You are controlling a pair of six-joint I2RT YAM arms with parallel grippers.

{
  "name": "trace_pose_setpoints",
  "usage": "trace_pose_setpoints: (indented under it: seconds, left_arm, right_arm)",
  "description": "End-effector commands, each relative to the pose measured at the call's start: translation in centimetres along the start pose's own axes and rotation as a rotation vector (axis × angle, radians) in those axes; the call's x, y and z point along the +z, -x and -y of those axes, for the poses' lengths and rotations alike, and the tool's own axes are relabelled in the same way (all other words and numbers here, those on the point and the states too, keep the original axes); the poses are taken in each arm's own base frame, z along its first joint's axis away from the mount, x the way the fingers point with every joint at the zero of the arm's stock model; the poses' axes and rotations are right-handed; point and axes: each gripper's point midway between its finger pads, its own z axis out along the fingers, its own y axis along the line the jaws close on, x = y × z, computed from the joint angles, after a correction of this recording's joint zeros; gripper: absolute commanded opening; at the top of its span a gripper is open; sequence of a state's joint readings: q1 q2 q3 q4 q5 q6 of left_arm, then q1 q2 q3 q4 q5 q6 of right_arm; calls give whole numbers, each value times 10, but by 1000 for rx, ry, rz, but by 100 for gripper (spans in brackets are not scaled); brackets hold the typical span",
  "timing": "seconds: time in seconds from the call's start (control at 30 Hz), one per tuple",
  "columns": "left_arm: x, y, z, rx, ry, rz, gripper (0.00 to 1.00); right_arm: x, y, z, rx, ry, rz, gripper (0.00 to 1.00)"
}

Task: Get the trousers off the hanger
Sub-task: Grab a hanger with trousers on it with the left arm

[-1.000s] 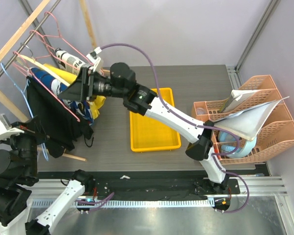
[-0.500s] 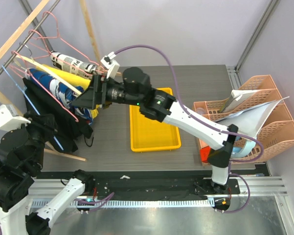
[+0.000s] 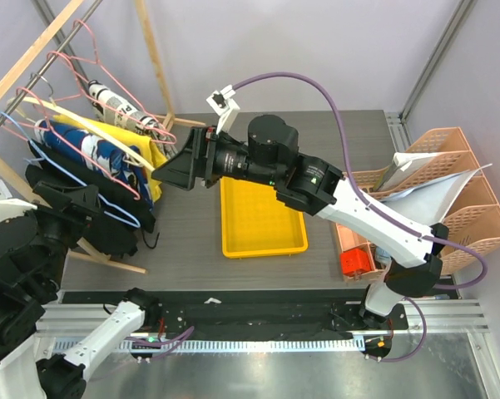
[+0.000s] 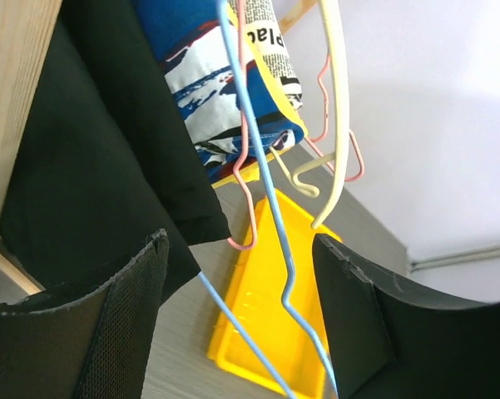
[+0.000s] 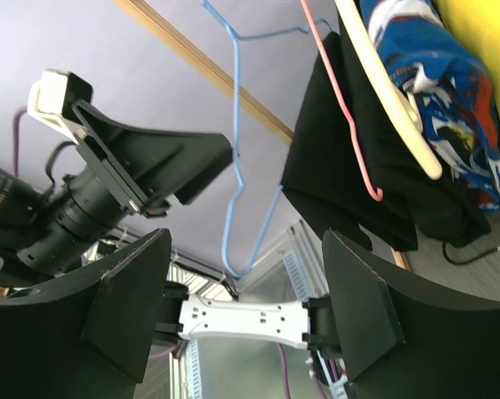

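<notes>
The black trousers (image 3: 116,224) hang from a thin blue wire hanger (image 3: 121,209) at the left end of the rack. My left gripper (image 3: 90,212) is beside them and open. In the left wrist view the blue hanger (image 4: 276,224) runs through the gap of the left gripper (image 4: 241,324) without touching either finger, and the trousers (image 4: 91,183) hang just left of it. My right gripper (image 3: 173,169) is open and empty, held off to the right of the clothes. From the right gripper (image 5: 245,299) I see the hanger (image 5: 235,199) and trousers (image 5: 349,166) farther off.
On the wooden rack (image 3: 33,51) hang a blue patterned garment (image 3: 91,150), a yellow one (image 3: 147,158), a newsprint one (image 3: 116,104), pink hangers (image 3: 91,58) and a cream hanger (image 4: 341,108). A yellow tray (image 3: 293,243) lies mid-table. Orange file racks (image 3: 453,212) stand right.
My left gripper has gone from shut to open around the blue hanger. The right arm has drawn back to the right, away from the hangers, and the clothes have swung left.
</notes>
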State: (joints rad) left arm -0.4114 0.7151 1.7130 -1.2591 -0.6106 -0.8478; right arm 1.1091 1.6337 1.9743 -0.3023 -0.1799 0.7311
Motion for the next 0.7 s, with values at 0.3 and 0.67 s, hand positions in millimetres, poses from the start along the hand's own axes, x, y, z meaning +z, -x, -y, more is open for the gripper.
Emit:
trace_pose_setpoints:
  seconds: [0.3,0.67]
  left_arm:
    - [29,29,12,-446,-17,271,65]
    - [37,47,8,-493,0,406,50]
  right_arm:
    - [-40,-4,-2,-35,-37,-13,79]
    - [-50,-9,0,-53,-49,-39,79]
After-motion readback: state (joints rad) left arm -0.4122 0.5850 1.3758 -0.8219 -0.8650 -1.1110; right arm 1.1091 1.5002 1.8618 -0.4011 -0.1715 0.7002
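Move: For the left hand, the near arm of the blue hanger is about 5 cm ahead, 1 cm to the right and level with the fingers. Its black trousers hang some 13 cm lower, about 7 cm ahead and 2 cm left of the hand. The next pink hanger's arm is roughly 10 cm ahead, 2 cm right, at similar height. From the right hand, the blue hanger's arm is about 17 cm left, 3 cm back and slightly higher. Forward about 3 cm with a shallow dip, then left and up again, the left hand brings its fingertips around the arm of the blue hanger just below the neck. Its wrist rolls left side down, tips up and swings counter-clockwise, some 30 degrees in all, while the fingers close partway. The open right hand sinks, then backs off rightward from the clothes. ##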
